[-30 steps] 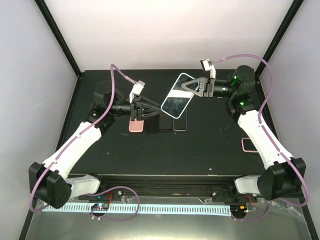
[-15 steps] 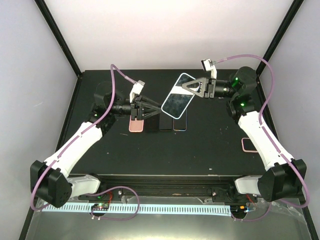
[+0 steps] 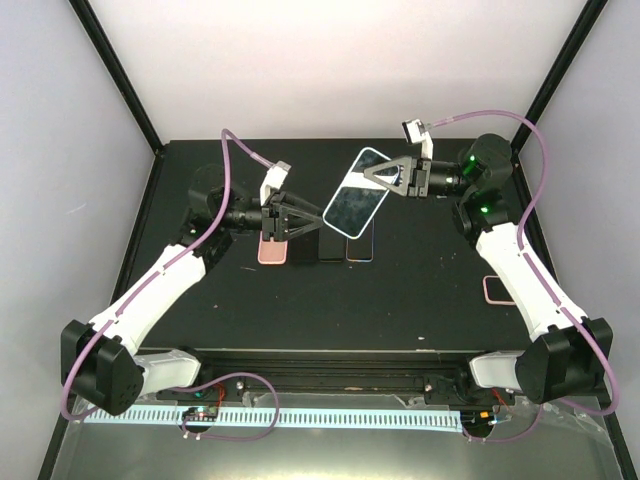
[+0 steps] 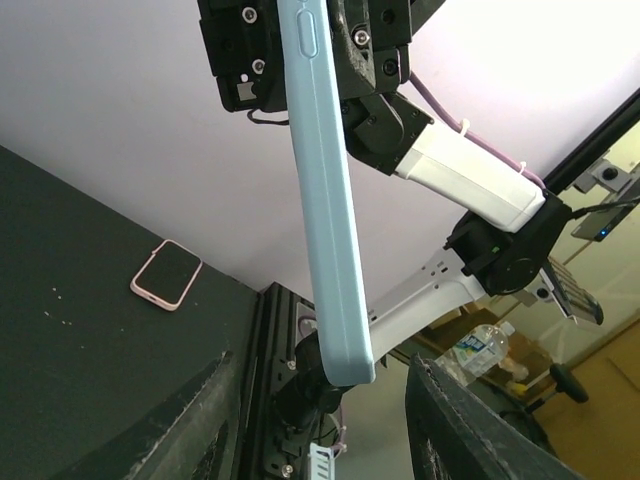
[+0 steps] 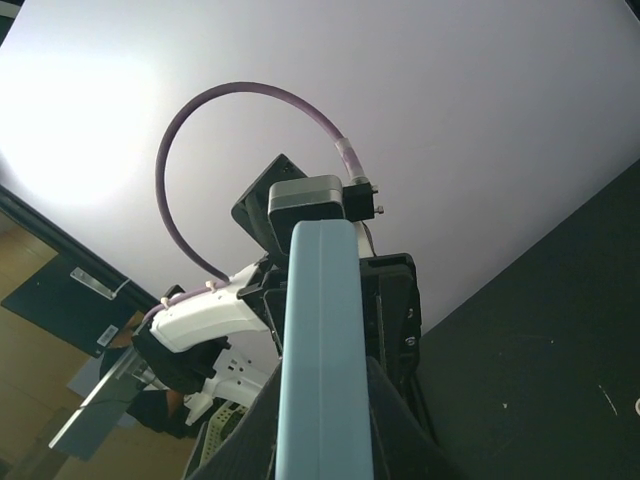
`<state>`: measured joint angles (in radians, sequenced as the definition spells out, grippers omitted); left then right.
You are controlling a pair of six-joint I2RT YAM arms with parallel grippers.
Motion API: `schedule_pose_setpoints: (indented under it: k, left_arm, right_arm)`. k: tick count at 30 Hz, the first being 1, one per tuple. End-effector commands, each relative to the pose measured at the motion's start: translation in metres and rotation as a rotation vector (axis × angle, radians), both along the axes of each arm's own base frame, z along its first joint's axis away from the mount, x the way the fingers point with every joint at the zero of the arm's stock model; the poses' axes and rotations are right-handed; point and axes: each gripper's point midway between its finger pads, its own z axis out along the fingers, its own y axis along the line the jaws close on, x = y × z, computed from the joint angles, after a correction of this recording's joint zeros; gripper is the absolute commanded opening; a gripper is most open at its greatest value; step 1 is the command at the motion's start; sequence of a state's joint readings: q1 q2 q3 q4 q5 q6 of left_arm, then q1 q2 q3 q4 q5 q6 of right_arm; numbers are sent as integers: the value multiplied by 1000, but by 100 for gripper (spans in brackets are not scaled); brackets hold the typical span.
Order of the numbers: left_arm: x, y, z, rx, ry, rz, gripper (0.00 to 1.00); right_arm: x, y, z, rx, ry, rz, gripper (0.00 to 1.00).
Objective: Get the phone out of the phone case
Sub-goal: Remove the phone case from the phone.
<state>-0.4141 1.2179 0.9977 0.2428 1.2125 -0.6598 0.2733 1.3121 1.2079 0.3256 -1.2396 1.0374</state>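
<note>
The phone in its light blue phone case [image 3: 357, 192] hangs tilted in the air over the middle of the black table [image 3: 420, 290], screen up. My right gripper [image 3: 374, 176] is shut on the case's far end; in the right wrist view the blue case edge [image 5: 320, 340] fills the space between its fingers [image 5: 420, 420]. My left gripper [image 3: 320, 212] is at the case's near lower corner. In the left wrist view its fingers [image 4: 190, 420] stand apart, and the case's end [image 4: 335, 260] hangs between them without touching either.
Under the held phone lie a pink-cased phone [image 3: 272, 250], a black phone [image 3: 330, 247] and a dark phone [image 3: 362, 250] side by side. Another pink-rimmed phone [image 3: 497, 290] lies near the right arm and shows as a small pink-rimmed phone [image 4: 167, 275] in the left wrist view.
My left gripper's jaws are still spread around the case's lower corner. The right arm and the held phone have hardly moved.
</note>
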Motion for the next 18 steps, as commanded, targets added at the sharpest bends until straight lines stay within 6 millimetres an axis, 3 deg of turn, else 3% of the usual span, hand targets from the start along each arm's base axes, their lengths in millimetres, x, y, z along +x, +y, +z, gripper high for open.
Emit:
schedule_pose_setpoints:
  k: [1, 5, 11, 18]
  left_arm:
    - [-2, -1, 7, -16, -35, -4, 47]
    - [2, -2, 3, 7, -40, 21, 43]
    - [16, -1, -15, 60, -29, 94, 27]
    - [29, 0, -25, 85, -1, 142, 21]
  right_arm:
    - [-10, -2, 13, 17, -64, -4, 1]
    - [-11, 0, 13, 16, -65, -1, 1]
    - [-15, 0, 18, 30, -60, 18, 1]
    - [-25, 1, 24, 52, -67, 53, 1]
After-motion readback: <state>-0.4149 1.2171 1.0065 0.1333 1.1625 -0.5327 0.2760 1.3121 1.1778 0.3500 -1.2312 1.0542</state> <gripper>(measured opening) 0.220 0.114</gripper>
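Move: My left fingers stand open around the near-left corner of the pale blue phone case, which is only some 2 cm to the right of that hand and 1 cm ahead. The case's middle lies about 8 cm right, 4 ahead and 3 above. On the table, roughly 30 cm below and 12 ahead, are the rimmed phone, 10 cm right, and the black phone, 3 cm right. From my right hand, the case's middle is 4 cm left, 2 back and 2 below. I close my left fingers from about half open to about a quarter, one above and one below the phone case's corner, to pinch it, while that hand eases down about 1 cm and slightly forward, barely turning. My right hand keeps its grip on the cased phone and sinks nearly 1 cm too. ##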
